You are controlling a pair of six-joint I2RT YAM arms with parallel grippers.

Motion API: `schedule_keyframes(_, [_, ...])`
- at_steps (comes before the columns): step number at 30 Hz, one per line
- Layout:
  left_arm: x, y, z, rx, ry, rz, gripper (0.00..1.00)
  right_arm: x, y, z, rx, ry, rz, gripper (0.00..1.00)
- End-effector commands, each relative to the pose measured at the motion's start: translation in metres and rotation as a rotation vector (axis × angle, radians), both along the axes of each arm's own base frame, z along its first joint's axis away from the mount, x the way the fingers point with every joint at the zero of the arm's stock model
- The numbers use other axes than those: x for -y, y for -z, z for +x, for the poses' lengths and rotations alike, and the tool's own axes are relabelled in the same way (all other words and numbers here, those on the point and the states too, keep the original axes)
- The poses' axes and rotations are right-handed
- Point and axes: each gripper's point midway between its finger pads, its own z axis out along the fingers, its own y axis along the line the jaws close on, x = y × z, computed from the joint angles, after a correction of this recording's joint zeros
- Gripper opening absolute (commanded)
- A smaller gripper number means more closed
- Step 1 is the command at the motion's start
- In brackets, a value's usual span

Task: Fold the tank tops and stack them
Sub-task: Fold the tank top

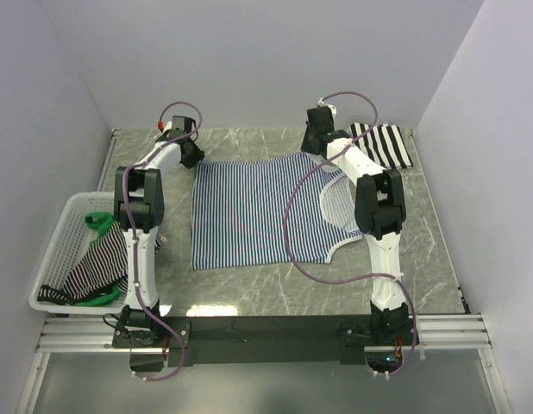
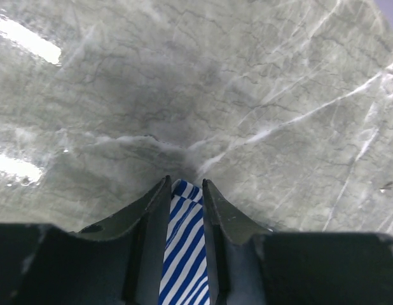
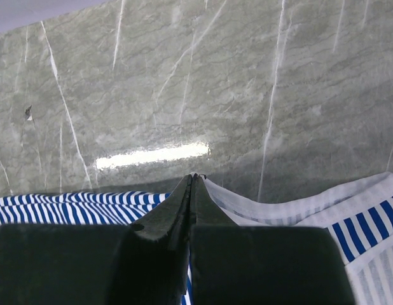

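Observation:
A thin navy-and-white striped tank top (image 1: 249,216) lies spread flat in the middle of the table. My left gripper (image 1: 194,158) is at its far left corner; in the left wrist view the left gripper (image 2: 185,184) stands open, with a strip of the striped cloth (image 2: 184,248) lying between its fingers. My right gripper (image 1: 314,145) is at the far right corner. Seen from the right wrist, the right gripper (image 3: 193,178) is shut on the shirt's edge, with white trim (image 3: 298,206) to its right and stripes (image 3: 56,206) to its left. A broad black-and-white striped tank top (image 1: 383,145) lies folded at the far right.
A white mesh basket (image 1: 64,220) stands at the left table edge. It holds more striped tops (image 1: 98,263) and something green (image 1: 98,222). Walls close the table on the left, back and right. Both arms reach over the table's sides toward the back.

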Motion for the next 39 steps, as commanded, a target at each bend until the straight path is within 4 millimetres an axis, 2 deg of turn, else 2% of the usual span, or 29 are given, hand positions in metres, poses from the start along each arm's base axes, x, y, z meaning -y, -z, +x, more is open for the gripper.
schedule_keyframes(1, [-0.005, -0.003, -0.004, -0.026, 0.009, 0.077, 0.33, -0.001, -0.014, 0.009, 0.045, 0.012, 0.021, 0.0])
schedule_keyframes(8, [-0.004, -0.002, -0.006, -0.046, 0.015, 0.157, 0.27, -0.003, -0.006, 0.01, 0.027, 0.009, 0.021, 0.0])
schedule_keyframes(16, [0.002, 0.001, -0.003, -0.053, 0.033, 0.196, 0.24, -0.004, 0.002, 0.01, 0.004, 0.0, 0.035, 0.0])
schedule_keyframes(19, [0.002, 0.001, -0.004, -0.053, 0.028, 0.199, 0.18, -0.003, 0.003, 0.011, 0.002, -0.002, 0.043, 0.0])
schedule_keyframes(22, [0.002, -0.004, -0.001, -0.026, 0.013, 0.193, 0.08, -0.003, 0.004, 0.011, 0.001, -0.007, 0.053, 0.0])
schedule_keyframes(24, [0.001, -0.018, 0.002, 0.01, -0.007, 0.185, 0.01, -0.001, 0.005, 0.012, 0.001, -0.008, 0.059, 0.0])
schedule_keyframes(25, [-0.002, -0.019, 0.003, 0.029, -0.023, 0.187, 0.01, -0.002, 0.007, 0.01, -0.004, -0.011, 0.069, 0.0])
schedule_keyframes(27, [-0.002, -0.038, 0.007, 0.087, -0.042, 0.171, 0.01, 0.0, 0.006, 0.011, 0.004, -0.009, 0.082, 0.0])
schedule_keyframes(28, [-0.002, -0.038, 0.007, 0.105, -0.049, 0.162, 0.01, 0.002, 0.011, 0.009, -0.008, -0.004, 0.088, 0.0])
schedule_keyframes(29, [-0.002, -0.054, 0.009, 0.146, -0.057, 0.147, 0.01, 0.004, 0.01, 0.009, -0.003, -0.001, 0.097, 0.0])
schedule_keyframes(31, [-0.004, -0.056, 0.005, 0.164, -0.069, 0.126, 0.01, 0.009, 0.008, 0.008, 0.008, 0.007, 0.112, 0.0])
schedule_keyframes(32, [-0.003, -0.073, 0.009, 0.215, -0.073, 0.109, 0.01, 0.008, 0.008, 0.007, 0.011, 0.002, 0.123, 0.0])
schedule_keyframes(33, [-0.004, -0.07, 0.006, 0.215, -0.079, 0.1, 0.01, 0.008, 0.005, 0.008, 0.029, 0.006, 0.134, 0.0])
schedule_keyframes(34, [-0.002, -0.075, 0.006, 0.234, -0.078, 0.088, 0.01, 0.011, 0.005, 0.004, 0.033, 0.006, 0.137, 0.0])
schedule_keyframes(35, [-0.001, -0.092, 0.008, 0.282, -0.08, 0.072, 0.01, 0.011, 0.003, 0.003, 0.039, 0.003, 0.144, 0.0])
schedule_keyframes(36, [-0.001, -0.088, 0.004, 0.285, -0.076, 0.066, 0.01, 0.01, -0.001, 0.005, 0.06, 0.003, 0.15, 0.0])
schedule_keyframes(37, [0.0, -0.093, 0.003, 0.302, -0.074, 0.058, 0.01, 0.012, -0.001, 0.001, 0.062, 0.004, 0.15, 0.0])
schedule_keyframes(38, [0.003, -0.112, 0.004, 0.359, -0.067, 0.04, 0.01, 0.012, -0.003, -0.001, 0.066, 0.002, 0.152, 0.0])
schedule_keyframes(39, [0.003, -0.106, -0.002, 0.35, -0.064, 0.038, 0.01, 0.012, -0.005, 0.0, 0.08, 0.006, 0.153, 0.0])
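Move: The left gripper's parted fingers already straddle the far hem corner of the tank top, about 1 cm below the hand point. The near hem corner lies about 34 cm back from the left hand and 4 cm to its right. The right gripper holds the far edge by the armhole raised; the near shoulder it faces is about 33 cm back, 4 cm right and 7 cm down from it. The folded striped stack sits some 26 cm right of the right hand, 6 cm farther out and 7 cm lower. Keep the left gripper down at the hem corner, roll its left side up about 10 degrees and close the fingers to pinch the cloth; then lift it about 4 cm, easing back a little and tipping up. Meanwhile keep the right gripper's hold and lower that edge towards the table, slowly and then faster, about 6 cm in all, drifting back slightly at the end. ##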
